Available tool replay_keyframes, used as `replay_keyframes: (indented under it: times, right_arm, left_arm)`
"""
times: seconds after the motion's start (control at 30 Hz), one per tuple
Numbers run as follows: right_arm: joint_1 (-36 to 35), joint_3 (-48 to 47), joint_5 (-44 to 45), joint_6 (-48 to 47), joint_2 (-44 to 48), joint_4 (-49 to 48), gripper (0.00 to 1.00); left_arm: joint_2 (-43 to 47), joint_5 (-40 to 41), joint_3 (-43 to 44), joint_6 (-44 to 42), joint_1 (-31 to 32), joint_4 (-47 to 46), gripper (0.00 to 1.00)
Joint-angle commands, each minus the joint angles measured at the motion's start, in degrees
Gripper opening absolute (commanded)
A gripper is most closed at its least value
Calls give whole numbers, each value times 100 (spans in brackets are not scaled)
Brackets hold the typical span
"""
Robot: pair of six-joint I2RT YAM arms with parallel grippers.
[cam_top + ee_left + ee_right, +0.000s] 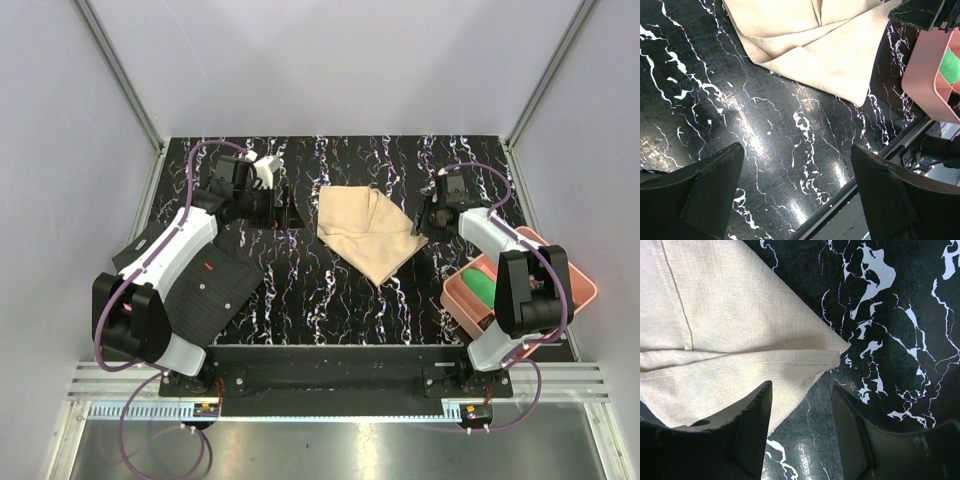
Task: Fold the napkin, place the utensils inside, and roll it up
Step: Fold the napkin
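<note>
The beige napkin [365, 232] lies folded on the black marbled table, one corner pointing right. My right gripper [422, 222] hovers at that corner. In the right wrist view the napkin [730, 335] fills the upper left, and the right gripper [800, 400] is open. Its left finger [752, 425] stands over the cloth's edge, with part of the napkin's corner between the jaws. My left gripper [285, 208] is left of the napkin, open and holding nothing. In the left wrist view that gripper [797, 175] is over bare table, the napkin [810, 45] beyond it. The utensils are out of view.
A pink tray [520, 285] holding a green item sits at the right edge, beside the right arm, and shows as pink tray [935, 75] in the left wrist view. A black dotted mat [210, 285] lies under the left arm. The table's front rail [875, 165] runs close by.
</note>
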State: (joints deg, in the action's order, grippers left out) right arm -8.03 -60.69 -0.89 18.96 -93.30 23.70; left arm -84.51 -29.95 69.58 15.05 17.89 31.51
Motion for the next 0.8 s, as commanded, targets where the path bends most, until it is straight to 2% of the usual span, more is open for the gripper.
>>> replay_keyframes:
  times: [0.0, 0.2, 0.23, 0.43, 0.77]
  right_arm:
    - [-14, 22, -44, 29, -83, -164, 57]
    - [-14, -110, 62, -59, -347, -314, 48]
    - [-14, -119, 62, -68, -356, -357, 43]
    - [30, -110, 334, -112, -426, -375, 28]
    - [135, -180, 352, -156, -628, -410, 26]
  left_arm:
    - [5, -213, -68, 42, -22, -259, 91]
    - [-13, -195, -68, 42, -31, -268, 91]
    - [-13, -186, -68, 42, -31, -250, 91]
    - [-30, -195, -68, 42, -31, -259, 91]
    - [-22, -204, -68, 42, -22, -259, 91]
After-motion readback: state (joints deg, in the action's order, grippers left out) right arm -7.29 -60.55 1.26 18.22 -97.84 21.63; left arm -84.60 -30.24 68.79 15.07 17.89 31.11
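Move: The folded right-hand corner of the napkin, where I will pinch, is just below my right fingertips: about 3 cm down, 1 cm ahead and 2 cm to the right. From that corner, the napkin's near tip is some 10 cm left and 10 cm back. The pink bin's middle lies about 20 cm right of and 14 cm nearer me than my right hand. From my idle left hand the corner is roughly 30 cm right, 3 cm back and 15 cm below. I lower my right hand about 2.5 cm onto the napkin's folded corner, closing the fingers from a bit over half open as I go, until they pinch the folded edge just inside the tip. Once down, I ease about 1 cm to the right with the cloth between the fingertips, the wrist barely turning. ##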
